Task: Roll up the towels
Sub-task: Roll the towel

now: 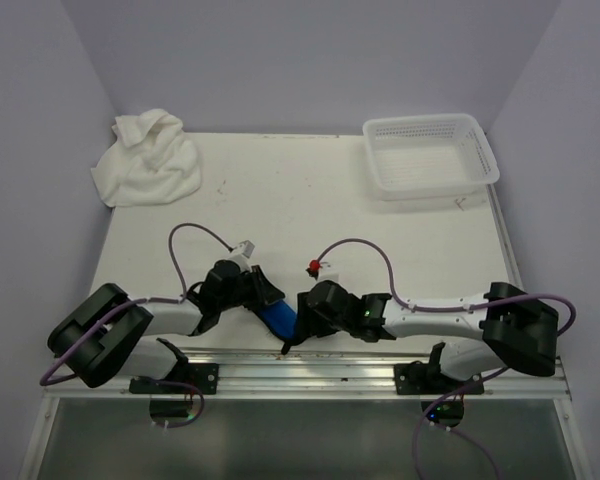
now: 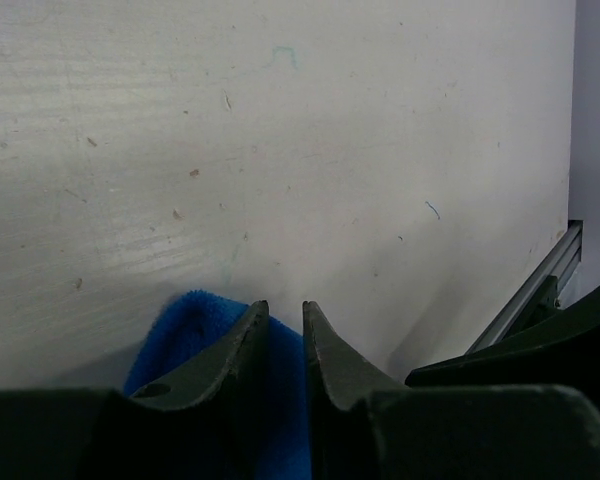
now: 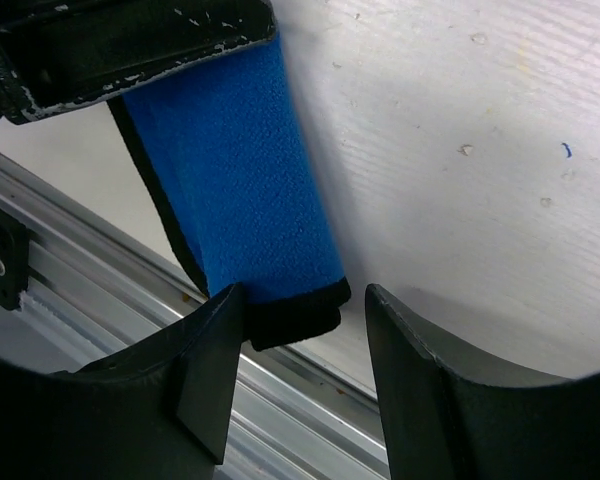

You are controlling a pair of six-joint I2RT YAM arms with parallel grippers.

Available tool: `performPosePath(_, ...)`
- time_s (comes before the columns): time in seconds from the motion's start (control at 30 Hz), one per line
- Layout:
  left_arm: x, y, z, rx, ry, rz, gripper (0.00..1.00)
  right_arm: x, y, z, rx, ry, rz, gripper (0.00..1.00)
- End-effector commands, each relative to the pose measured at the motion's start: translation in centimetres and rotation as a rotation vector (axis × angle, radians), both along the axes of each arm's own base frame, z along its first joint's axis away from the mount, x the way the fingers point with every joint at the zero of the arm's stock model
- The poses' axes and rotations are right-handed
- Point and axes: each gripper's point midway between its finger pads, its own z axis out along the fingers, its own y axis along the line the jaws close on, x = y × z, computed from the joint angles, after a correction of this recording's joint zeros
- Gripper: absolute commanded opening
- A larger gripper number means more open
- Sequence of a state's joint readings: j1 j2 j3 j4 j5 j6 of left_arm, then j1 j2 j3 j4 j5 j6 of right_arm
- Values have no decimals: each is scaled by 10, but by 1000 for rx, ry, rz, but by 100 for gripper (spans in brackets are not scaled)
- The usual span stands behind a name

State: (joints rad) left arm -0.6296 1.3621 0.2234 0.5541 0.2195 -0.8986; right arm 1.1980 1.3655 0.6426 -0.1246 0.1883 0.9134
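Note:
The small blue towel (image 1: 277, 318) is a loosely folded strip with a black hem, lying near the table's front edge between my two arms. My left gripper (image 1: 267, 298) is shut on one end of it; in the left wrist view blue cloth (image 2: 185, 322) fills the narrow gap at the left gripper (image 2: 285, 305). My right gripper (image 3: 305, 290) stands open around the strip's other end (image 3: 230, 170), which touches only one finger (image 3: 205, 350). The large white towel (image 1: 148, 160) lies crumpled at the far left corner, away from both grippers.
A white perforated basket (image 1: 430, 155) stands at the far right of the table. A metal rail (image 1: 310, 365) runs along the front edge, just below the blue towel. A small red connector (image 1: 312, 266) sits on the right arm's cable.

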Motion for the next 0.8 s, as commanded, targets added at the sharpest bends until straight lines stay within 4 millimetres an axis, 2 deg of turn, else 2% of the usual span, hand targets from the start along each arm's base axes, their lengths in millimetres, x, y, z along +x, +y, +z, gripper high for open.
performPosePath(0.0,-29,38,-50,178,127,40,25,0,19,2,81,23,4,56)
performPosePath(0.27,-35,44,-54,183,137,50,24,-7,21,-21,24,57,27,55)
performPosePath(0.4,-35,45,-55,189,137,51,24,-7,21,-25,3,41,31,49)
performPosePath(0.47,-34,45,-53,192,133,52,24,-10,18,-26,-32,28,43,39)
performPosePath(0.53,-31,44,-51,194,129,56,30,-5,17,-21,-53,-13,43,29)
performPosePath(0.57,-30,43,-50,191,128,57,33,-9,14,-21,-82,-23,55,26)
performPosePath(0.6,-27,41,-47,189,121,54,38,-3,16,-14,-97,-63,48,24)
performPosePath(0.63,-26,41,-45,191,117,54,40,-2,13,-14,-123,-81,43,17)
performPosePath(0.67,-23,39,-42,188,111,55,44,-6,7,-16,-169,-89,56,14)
performPosePath(0.73,-18,37,-36,188,101,55,47,1,6,-11,-216,-145,43,10)
performPosePath(0.77,-16,35,-32,183,91,55,47,-3,-1,-13,-265,-158,55,8)
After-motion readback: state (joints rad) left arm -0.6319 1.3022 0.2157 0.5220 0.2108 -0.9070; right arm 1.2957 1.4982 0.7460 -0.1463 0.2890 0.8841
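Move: The folded towel's near, black-trimmed end lies about 2 cm left, 1 cm back and 3 cm below my open right hand. Its far end is some 8 cm ahead and 6 cm left of that hand; the table edge runs about 3 cm behind the trimmed end. From my left hand, whose fingers straddle the far end just below them, the near end is roughly 9 cm back and 4 cm right. I sink my right hand about 2 cm while easing it a similar way left, so my open fingers come down on both sides of the towel's trimmed near end. There I close them to pinch it, then start lifting, about 1 cm up. As the right closes, my left opens its fingers around the far end and rises nearly 1 cm. ##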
